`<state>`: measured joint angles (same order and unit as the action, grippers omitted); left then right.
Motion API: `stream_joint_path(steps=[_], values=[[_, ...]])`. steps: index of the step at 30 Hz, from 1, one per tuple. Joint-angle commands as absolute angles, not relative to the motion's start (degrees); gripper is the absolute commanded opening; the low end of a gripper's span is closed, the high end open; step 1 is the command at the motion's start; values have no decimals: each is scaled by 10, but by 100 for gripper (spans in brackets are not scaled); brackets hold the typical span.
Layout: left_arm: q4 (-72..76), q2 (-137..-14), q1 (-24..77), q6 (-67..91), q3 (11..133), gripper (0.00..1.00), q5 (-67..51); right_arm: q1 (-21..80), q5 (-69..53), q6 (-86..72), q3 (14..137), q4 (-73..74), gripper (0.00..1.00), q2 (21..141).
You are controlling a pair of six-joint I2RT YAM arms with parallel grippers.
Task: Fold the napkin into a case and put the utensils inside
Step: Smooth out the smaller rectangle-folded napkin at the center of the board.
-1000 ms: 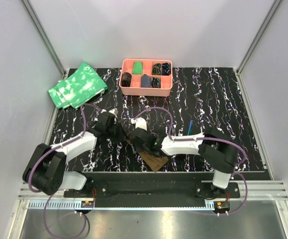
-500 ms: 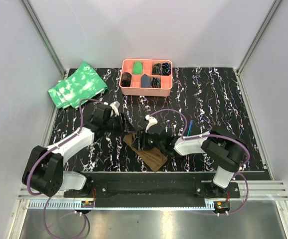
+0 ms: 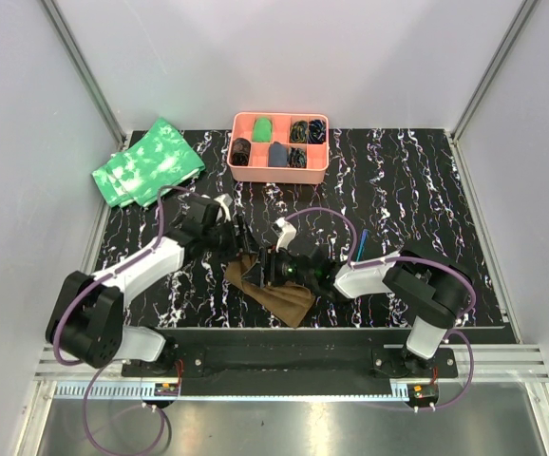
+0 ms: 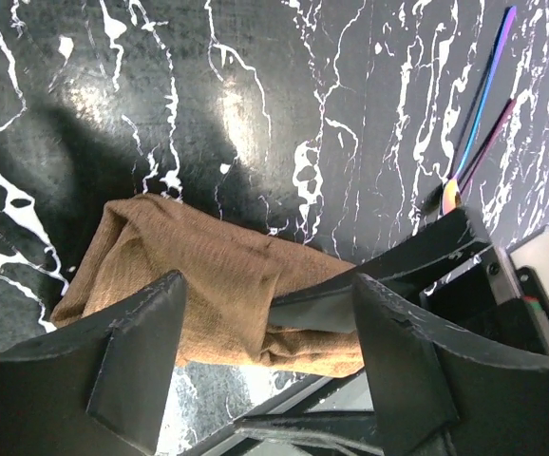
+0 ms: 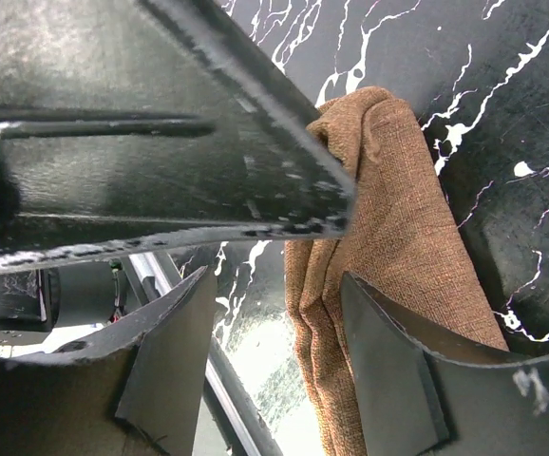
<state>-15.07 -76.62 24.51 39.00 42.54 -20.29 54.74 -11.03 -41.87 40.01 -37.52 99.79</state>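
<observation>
The brown napkin [image 3: 289, 302] lies near the front edge as a narrow, layered folded strip running diagonally. In the left wrist view the napkin [image 4: 208, 285] lies under my left gripper [image 4: 267, 290], which is open and holds nothing. My left gripper [image 3: 243, 243] hovers over the strip's far end. My right gripper [image 3: 273, 267] is just beside it, also open. In the right wrist view the napkin's folded edge [image 5: 388, 247] runs along the right finger of my right gripper [image 5: 276, 285]. The utensils [image 3: 363, 242] lie on the table to the right, and the utensils [image 4: 479, 123] show slim blue and purple stems.
A pink compartment tray [image 3: 279, 117] with small items stands at the back centre. Green white-mottled cloths [image 3: 149, 161] lie at the back left. The two grippers' fingers cross closely over the napkin. The black marbled table [image 3: 426, 190] ends at a metal rail near the napkin.
My left gripper has opened wide and moved in over the napkin's far end. My right arm moved up, its jaws a little wider, uncovering more of the strip.
</observation>
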Motion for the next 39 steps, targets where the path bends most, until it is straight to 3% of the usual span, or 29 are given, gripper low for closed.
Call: stream_joint_path(steps=[1, 14, 26, 30, 32, 39], values=[[-183, -803, 264, 370, 471, 73, -179, 542, -123, -417, 403, -401, 64, 983], [-245, -805, 275, 290, 486, 66, -124, 542, -113, -413, 409, -380, 64, 983], [-252, -848, 325, 300, 532, 70, -70, 542, -115, -410, 417, -374, 63, 988], [-271, -878, 327, 290, 542, 63, -51, 542, -115, -409, 417, -369, 63, 983], [-272, -879, 327, 289, 538, 48, -40, 542, -112, -407, 417, -363, 63, 976], [-267, -839, 329, 289, 517, 25, -2, 542, -107, -417, 425, -319, 63, 953]])
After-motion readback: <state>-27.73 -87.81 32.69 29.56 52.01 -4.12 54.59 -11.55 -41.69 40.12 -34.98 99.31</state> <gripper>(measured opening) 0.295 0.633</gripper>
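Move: The left hand hovers open over the left, farther end of the folded napkin; this end's loose fold lies about 5 cm below, 1 cm back and 1 cm to the left. The napkin's middle is some 7 cm back and 5 cm right of the hand, the blue utensil roughly 24 cm right and 2 cm ahead, the tray about 21 cm ahead and 6 cm right. From the right hand the napkin end lies 2 cm ahead, 2 cm left and slightly lower. Lower the left gripper about 4 cm onto the napkin's end, tilting the wrist some 20 degrees so its fingers point more steeply down. Once low, close the fingers by more than half to gather the loose fold between them. Keep the right gripper in place beside it, half open with its fingers still straddling the napkin's layered edge. ##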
